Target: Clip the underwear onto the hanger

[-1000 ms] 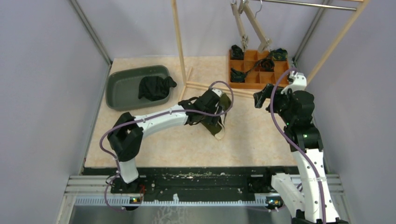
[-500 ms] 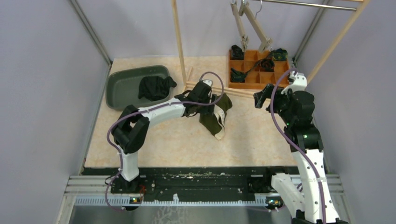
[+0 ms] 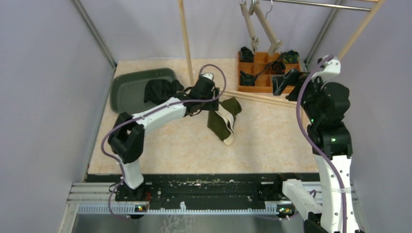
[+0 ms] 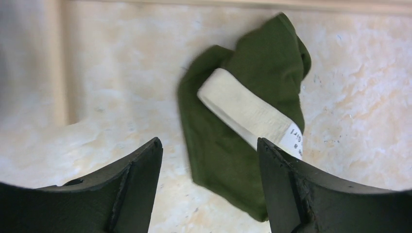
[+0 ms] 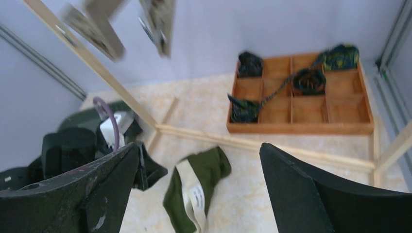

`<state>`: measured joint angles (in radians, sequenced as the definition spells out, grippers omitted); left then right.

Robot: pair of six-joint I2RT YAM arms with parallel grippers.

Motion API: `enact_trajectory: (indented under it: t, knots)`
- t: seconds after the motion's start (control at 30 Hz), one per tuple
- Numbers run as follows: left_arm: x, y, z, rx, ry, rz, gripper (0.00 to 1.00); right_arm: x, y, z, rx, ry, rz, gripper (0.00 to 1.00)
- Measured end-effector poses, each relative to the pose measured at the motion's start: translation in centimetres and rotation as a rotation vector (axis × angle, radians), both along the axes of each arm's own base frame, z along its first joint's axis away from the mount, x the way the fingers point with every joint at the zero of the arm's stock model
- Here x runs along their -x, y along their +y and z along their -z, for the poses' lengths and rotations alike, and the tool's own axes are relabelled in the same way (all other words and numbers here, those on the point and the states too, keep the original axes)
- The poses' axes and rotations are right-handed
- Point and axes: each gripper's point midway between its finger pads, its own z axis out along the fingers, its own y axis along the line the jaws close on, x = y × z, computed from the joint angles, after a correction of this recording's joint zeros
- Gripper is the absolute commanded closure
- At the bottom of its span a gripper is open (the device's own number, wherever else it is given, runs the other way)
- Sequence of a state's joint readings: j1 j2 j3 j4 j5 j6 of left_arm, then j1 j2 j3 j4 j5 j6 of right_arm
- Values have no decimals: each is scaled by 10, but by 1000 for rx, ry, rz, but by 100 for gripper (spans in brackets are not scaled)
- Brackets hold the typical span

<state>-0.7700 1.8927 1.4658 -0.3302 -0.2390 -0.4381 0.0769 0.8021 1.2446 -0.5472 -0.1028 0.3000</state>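
Note:
The green underwear (image 3: 222, 121) with a white waistband (image 4: 245, 110) lies crumpled on the table in the middle. My left gripper (image 3: 212, 103) hovers open just left of it, nothing between its fingers; in the left wrist view the cloth (image 4: 228, 155) lies below and beyond the jaws (image 4: 209, 141). The wooden hanger (image 3: 260, 24) with its clips hangs from the rail at the back, blurred in the right wrist view (image 5: 160, 19). My right gripper (image 3: 284, 82) stands open and raised near the right rear, pointing nearly level toward the back.
A grey bin (image 3: 116, 92) at the left rear holds a dark garment (image 3: 163, 91). An orange compartment tray (image 3: 252, 89) with dark rolled items sits at the back right. The wooden rack's post (image 3: 187, 43) and base bar (image 3: 257, 98) cross behind the underwear.
My left gripper drew back and left off the underwear, leaving it on the table. My right arm rose.

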Motion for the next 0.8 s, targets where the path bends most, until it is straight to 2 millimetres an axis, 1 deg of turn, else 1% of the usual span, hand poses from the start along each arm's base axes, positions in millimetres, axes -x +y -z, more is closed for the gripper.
enact_trajectory:
  t: [0.07,0.1,0.17,0.23,0.3,0.37,0.43,0.53,0.67,0.73,0.8]
  knots:
    - [-1,20,-16,18,-21,-47,23,1,1,-33,-9,-64,-7,6]
    - [0,29,-26,30,-39,-67,23,1,2,-46,-14,-88,-10,5]
    - [-1,42,-45,56,-72,-98,23,2,3,-74,-19,-137,-17,5]
    - [-1,47,-61,85,-105,-113,23,1,4,-100,-22,-184,-23,5]
    - [2,47,-70,108,-124,-112,23,-2,5,-118,-24,-215,-28,5]
    - [4,47,-69,110,-124,-110,23,-9,7,-125,-24,-220,-36,4]
    - [7,47,-62,100,-111,-105,23,-18,9,-127,-24,-208,-45,4]
    - [11,50,-53,83,-92,-104,23,-36,13,-132,-20,-182,-56,4]
    - [13,51,-49,79,-84,-101,23,-63,16,-134,-10,-116,-68,4]
    - [14,52,-47,77,-80,-101,23,-76,17,-144,-7,-100,-76,5]
    - [16,53,-44,73,-74,-99,23,-82,18,-150,-8,-86,-88,5]
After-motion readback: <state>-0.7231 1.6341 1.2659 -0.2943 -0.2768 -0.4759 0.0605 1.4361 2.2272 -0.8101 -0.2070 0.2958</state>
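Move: Right hand: the clip end of the right-hand hanger is about 13 cm ahead, 6 cm left and roughly level; the left-hand hanger's clip end hangs 7 cm further left, as far ahead. The wooden box stands on the table some 20 cm ahead, 1 cm left and 36 cm below. From the left hand, the underwear lies about 3 cm back, 5 cm right and 11 cm down, the same right-hand clip end about 2 cm ahead, 19 cm right and 28 cm up. Rising steeply about 13 cm with its fingers tipping up, the open right hand climbs past the clip ends, then swings forward some 8 cm towards the hangers' rail, levelling partly back and still touching nothing. The left hand, empty and open, backs off from the underwear, going left and up, then settles a little lower. ##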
